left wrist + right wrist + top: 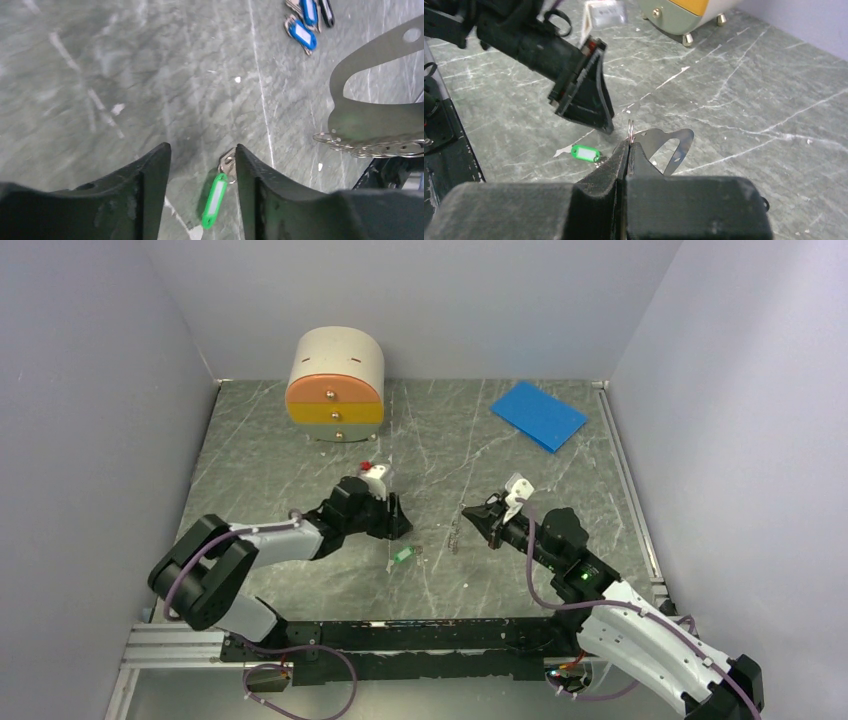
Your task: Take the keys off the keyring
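Note:
The keys [215, 199], a bright green tag with a small silvery piece, lie on the table between and below my left gripper's [202, 147] spread fingers, touching neither. They also show as the green tag [402, 556] in the top view and as the same tag [584, 151] in the right wrist view. My right gripper [629, 145] is shut on the keyring [671, 142], a flat grey metal loop with thin wire rings [372, 147], held well above the table. The two grippers are a short way apart, left gripper [398, 528] and right gripper [478, 512].
Small blue tags [302, 32] and a black tag [327, 12] lie on the table beyond the keyring. A rounded drawer unit [335, 385] stands at the back left and a blue sheet [538, 415] lies at the back right. Walls enclose the table.

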You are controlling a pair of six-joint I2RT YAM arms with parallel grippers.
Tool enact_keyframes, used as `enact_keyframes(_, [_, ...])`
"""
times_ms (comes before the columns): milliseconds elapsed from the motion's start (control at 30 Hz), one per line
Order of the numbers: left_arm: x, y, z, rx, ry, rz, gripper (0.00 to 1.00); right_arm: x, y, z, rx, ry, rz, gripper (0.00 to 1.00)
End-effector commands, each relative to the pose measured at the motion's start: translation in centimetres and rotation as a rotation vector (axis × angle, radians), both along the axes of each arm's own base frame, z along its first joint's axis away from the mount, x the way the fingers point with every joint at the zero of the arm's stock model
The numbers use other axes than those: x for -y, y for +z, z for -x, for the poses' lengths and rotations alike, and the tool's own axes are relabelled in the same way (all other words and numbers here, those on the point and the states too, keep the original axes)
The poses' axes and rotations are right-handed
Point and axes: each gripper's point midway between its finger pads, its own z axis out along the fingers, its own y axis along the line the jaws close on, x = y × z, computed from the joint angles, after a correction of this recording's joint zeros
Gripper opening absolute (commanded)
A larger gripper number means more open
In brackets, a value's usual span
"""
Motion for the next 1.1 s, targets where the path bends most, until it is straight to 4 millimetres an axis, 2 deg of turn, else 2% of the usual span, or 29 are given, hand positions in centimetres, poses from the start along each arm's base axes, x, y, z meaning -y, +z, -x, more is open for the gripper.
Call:
enact_keyframes(0, [-1.7, 3.4, -0.7, 0.053, 0.093, 0.076, 0.59, 0.5, 2.1, -0.9, 0.004, -0.068, -0.052, 0.0])
enact_keyframes(133, [-4.5, 6.1, -0.1, 0.098, 0.192, 0.05, 0.63, 0.2, 1.8, -2.1, -0.022, -0.099, -0.017, 0.0])
enact_keyframes(233, [-7.2, 8.6, 0.2, 0.135, 0.288, 0.024, 0.72, -0.2, 2.1, -3.8, -0.031, -0.142, -0.004, 0.0])
enact_keyframes(367, [-11.5, 12.5, 1.0, 0.185, 0.438, -0.039, 0.84, -1.3, 1.3, -6.6, -0.056, -0.188, 0.042, 0.0])
enact_keyframes(433, [-13.2, 14.6, 1.6, 0.211, 0.478, -0.058, 0.86, -2.1, 0.8, -8.0, -0.064, -0.2, 0.059, 0.0])
enact_keyframes(633, [-17.2, 21.1, 3.6, 0.327, 0.521, -0.129, 0.9, -4.3, -2.6, -12.3, -0.133, -0.242, 0.127, 0.0])
enact_keyframes(733, [-19.0, 22.2, 4.1, 0.384, 0.531, -0.202, 0.9, -5.3, -4.3, -14.2, -0.166, -0.253, 0.147, 0.0])
enact_keyframes(800, [-20.2, 21.9, 4.1, 0.425, 0.559, -0.243, 0.91, -6.0, -5.5, -15.3, -0.199, -0.249, 0.17, 0.02])
enact_keyframes(900, [-21.0, 20.8, 4.0, 0.46, 0.589, -0.251, 0.91, -7.4, -6.4, -15.8, -0.232, -0.205, 0.17, 0.06])
enact_keyframes(1067, [-21.5, 21.0, 4.6, 0.472, 0.591, -0.238, 0.91, -7.9, -6.9, -15.1, -0.267, -0.176, 0.147, 0.35])
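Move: Just beneath the left hand lies the green-tagged key it has already released, about 3 cm back and 5 cm below. The blue-tagged keys lie roughly 9 cm ahead and 20 cm to its right. The right hand still grips the metal keyring plate; the bare table it is headed for lies some 16 cm ahead, 8 cm left and 21 cm below. From the right hand, the blue-tagged keys are about 14 cm ahead and 3 cm right, the green-tagged key 2 cm ahead and 15 cm left. Leftward and upward the empty left hand leaves the green-tagged key, some 20 cm each way, drifting back, dipping slightly at the end, turning about 30 degrees counter-clockwise, tipping up and opening wide. Forward, then also down and left, the right hand carries the keyring plate some 15 cm out beside the blue-tagged keys, tips downward, and starts opening at the end to let go above the table. ##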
